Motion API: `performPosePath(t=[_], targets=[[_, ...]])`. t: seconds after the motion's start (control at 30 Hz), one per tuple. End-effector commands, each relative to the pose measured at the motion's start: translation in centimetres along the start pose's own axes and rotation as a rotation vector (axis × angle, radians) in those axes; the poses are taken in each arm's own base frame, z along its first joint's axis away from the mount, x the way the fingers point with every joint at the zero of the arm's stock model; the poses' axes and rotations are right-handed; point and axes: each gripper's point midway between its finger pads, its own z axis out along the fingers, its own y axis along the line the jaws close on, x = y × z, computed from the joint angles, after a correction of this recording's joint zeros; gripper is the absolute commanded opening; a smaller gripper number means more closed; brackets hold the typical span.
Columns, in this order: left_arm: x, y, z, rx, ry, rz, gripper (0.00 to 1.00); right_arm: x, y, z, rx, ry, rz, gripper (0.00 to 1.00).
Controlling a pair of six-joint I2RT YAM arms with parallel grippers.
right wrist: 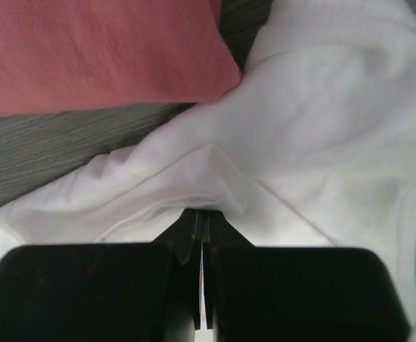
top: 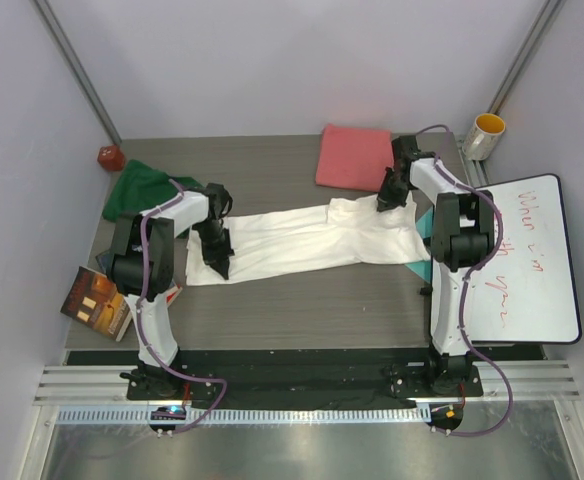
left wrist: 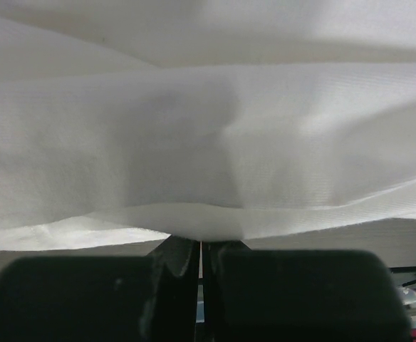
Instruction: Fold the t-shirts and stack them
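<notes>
The large white t-shirt (top: 302, 240) lies stretched in a long band across the table, between my two grippers. My left gripper (top: 215, 258) is shut on its left end; the left wrist view shows the cloth edge (left wrist: 208, 221) pinched at the closed fingertips (left wrist: 201, 244). At the shirt's right end, my right gripper (top: 388, 200) is shut on a fold of white cloth (right wrist: 279, 178), its tips (right wrist: 204, 216) buried in it. The coral-pink t-shirt (top: 354, 157) lies folded at the back, also visible as pink cloth (right wrist: 101, 50) in the right wrist view. The dark green t-shirt (top: 137, 190) is crumpled at the back left.
A small red object (top: 110, 157) sits in the back left corner. A yellow mug (top: 485, 135) stands at the back right. A whiteboard (top: 527, 260) with red writing lies at the right edge. Books (top: 97, 300) hang over the left edge. A teal sheet (top: 424, 232) peeks out by the right arm.
</notes>
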Motion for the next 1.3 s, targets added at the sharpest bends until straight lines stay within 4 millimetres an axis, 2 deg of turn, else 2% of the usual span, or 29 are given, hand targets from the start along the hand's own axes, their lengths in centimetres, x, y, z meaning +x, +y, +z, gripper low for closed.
performPosePath(t=[0.0,0.03,0.17,0.37,0.43,0.57,0.63,0.7,0.73,0.77,0.83,0.87,0.93,0.97,1.07,1.27], targets=[[0.9,1.5,1.1,-0.059,0.024,0.027,0.0,-3.3,0.4,-0.2,0.005,-0.094,-0.001,0.01],[1.0,1.5,1.2,-0.06,0.029,0.027,0.0,-3.4,0.5,0.1,0.002,-0.091,0.001,0.01],[1.1,1.5,1.1,-0.057,0.027,0.03,0.0,-4.9,1.3,-0.7,-0.02,-0.13,-0.001,0.03],[1.4,1.0,1.2,-0.053,0.035,0.038,0.0,-6.4,3.0,-1.8,-0.101,-0.156,0.0,0.13],[1.4,0.9,1.2,-0.052,0.037,0.041,0.0,-6.1,3.3,-2.0,-0.124,-0.144,0.005,0.21],[1.7,0.5,1.3,-0.037,0.055,0.051,0.0,-5.6,3.3,-3.8,-0.131,-0.157,-0.004,0.32],[1.9,0.4,1.3,-0.035,0.066,0.053,0.0,-5.9,3.2,-6.0,-0.133,-0.193,-0.01,0.34],[1.9,0.2,1.1,-0.028,0.061,0.06,0.0,-4.5,2.6,-6.5,-0.124,-0.176,-0.01,0.34],[1.8,0.1,1.0,-0.025,0.058,0.064,0.0,-4.5,2.8,-8.4,-0.137,-0.201,-0.011,0.34],[1.7,0.1,1.0,-0.022,0.051,0.068,0.0,-3.0,2.0,-7.9,-0.12,-0.171,-0.004,0.34],[1.7,0.1,0.9,-0.026,0.048,0.068,0.01,-1.9,1.7,-9.4,-0.121,-0.178,-0.005,0.34],[1.5,0.0,0.8,-0.026,0.046,0.07,0.05,-0.3,0.8,-8.8,-0.1,-0.145,-0.005,0.34],[1.2,0.0,0.7,-0.031,0.04,0.077,0.12,1.2,0.0,-8.8,-0.08,-0.118,0.001,0.34],[0.9,-0.1,0.5,-0.029,0.03,0.078,0.19,2.5,-0.6,-8.8,-0.068,-0.092,0.001,0.34],[0.3,-0.4,0.1,-0.023,0.022,0.096,0.25,4.5,-1.0,-8.5,-0.062,-0.051,0.006,0.34],[-1.4,-0.9,-0.6,-0.034,0.012,0.134,0.27,6.8,-1.0,-7.4,0.002,0.013,-0.019,0.34]])
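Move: The right fingers hold a small fold of the white t-shirt, with its far edge about 4 cm ahead. The red t-shirt's middle lies some 15 cm ahead and 6 cm left, the teal folder about 11 cm back and 10 cm right, all just below the hand. The left fingertips are on the white t-shirt's near edge; its near-left corner lies about 10 cm left and 2 cm back, the books about 29 cm left and 6 cm back. The right hand carries the fold forward about 4 cm towards the white t-shirt's far edge, lifting a little and opening its fingers to let go, then draws back some 13 cm, higher and still open, over the shirt's right part. Meanwhile the left hand, low and shut, eases the near edge back about 1.5 cm, then parts its fingers and starts forward again, turning slightly clockwise. ##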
